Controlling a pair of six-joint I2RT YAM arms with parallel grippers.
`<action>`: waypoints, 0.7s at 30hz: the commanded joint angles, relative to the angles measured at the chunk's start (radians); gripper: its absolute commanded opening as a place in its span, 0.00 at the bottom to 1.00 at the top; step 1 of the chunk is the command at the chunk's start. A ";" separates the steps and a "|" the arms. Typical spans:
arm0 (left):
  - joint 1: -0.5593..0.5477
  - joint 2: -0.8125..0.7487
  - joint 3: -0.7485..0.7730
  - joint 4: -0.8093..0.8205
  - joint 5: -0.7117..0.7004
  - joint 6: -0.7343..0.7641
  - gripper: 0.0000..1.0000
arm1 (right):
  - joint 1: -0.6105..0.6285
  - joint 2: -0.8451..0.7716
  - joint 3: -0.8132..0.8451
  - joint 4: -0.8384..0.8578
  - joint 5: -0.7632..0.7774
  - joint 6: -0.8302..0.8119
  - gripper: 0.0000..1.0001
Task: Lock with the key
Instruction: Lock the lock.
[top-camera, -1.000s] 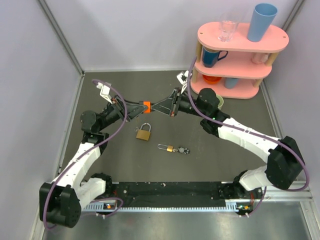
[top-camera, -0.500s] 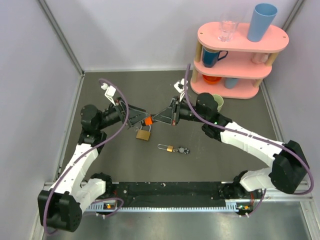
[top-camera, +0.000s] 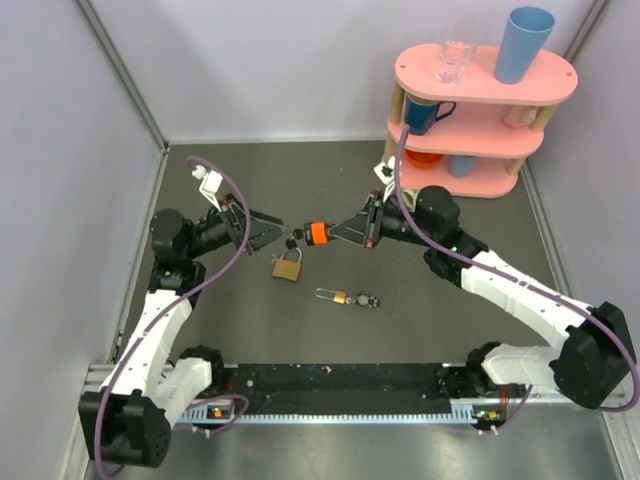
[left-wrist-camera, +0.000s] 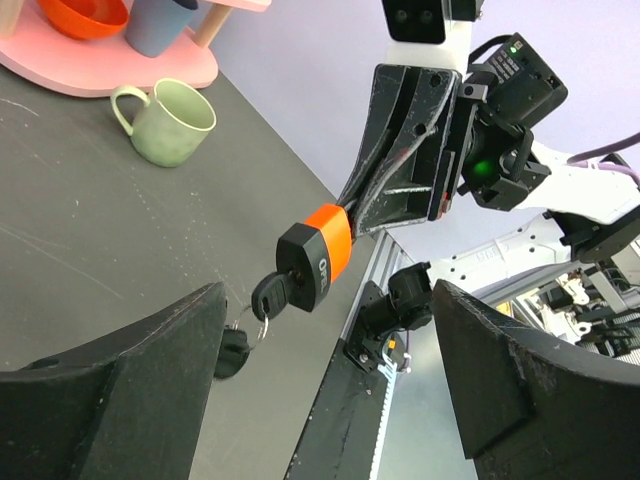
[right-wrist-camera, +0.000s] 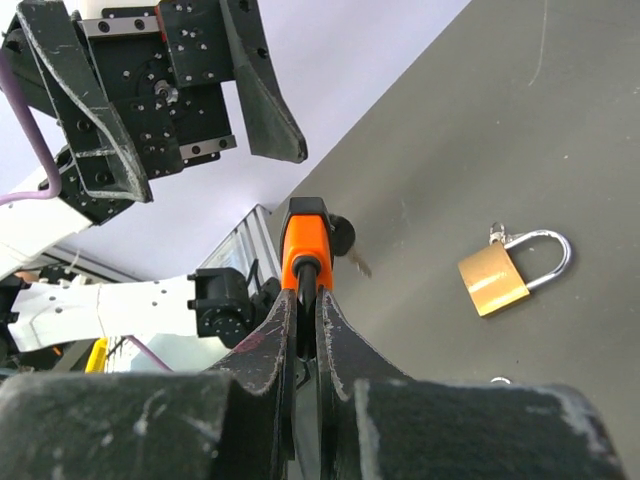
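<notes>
The orange-and-black padlock hangs in the air over the mat, and my right gripper is shut on its black shackle. In the right wrist view the right gripper pinches that shackle just behind the padlock. The key sticks out of the padlock's bottom by its black head, with a second key dangling from its ring. My left gripper stands open just left of the key, touching nothing. Its dark fingers frame the padlock from a short distance.
A large brass padlock lies on the mat below the grippers. A tiny brass padlock on a ring lies nearer the front. A pink three-tier shelf with cups stands at the back right, with a green mug beside it.
My left gripper has opened, let go of the padlock and drawn back to the left. The right gripper has carried the padlock a little to the right.
</notes>
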 joint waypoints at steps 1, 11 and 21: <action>0.006 0.002 0.039 0.031 0.039 0.023 0.88 | -0.019 -0.057 0.018 0.032 -0.010 -0.023 0.00; 0.006 0.046 0.022 0.087 0.119 0.015 0.81 | -0.019 -0.039 0.029 0.106 -0.105 0.010 0.00; -0.014 0.083 -0.009 0.267 0.186 -0.085 0.51 | -0.019 -0.027 0.053 0.117 -0.140 0.023 0.00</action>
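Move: The key in the orange lock lies about 4 cm to the left hand's right, level front-to-back and about 2 cm lower; the brass padlock is on the table almost under that hand, about 24 cm down and 1 cm forward and left. From the right hand, the held orange lock is some 4 cm left and 1 cm ahead at its height, the key about 8 cm left and 1 cm ahead, and the small lock on the table 4 cm back, 1 cm right, 23 cm below. Back by about 2 cm, with a slight rise, goes the right hand, turning some 5 degrees counter-clockwise while its shut fingers keep hold of the orange lock. The left hand eases about 1 cm back and slightly left, dips briefly, turns nearly 10 degrees clockwise to line up with the key, and half closes its wide-open fingers about it; no pinch is visible yet. ##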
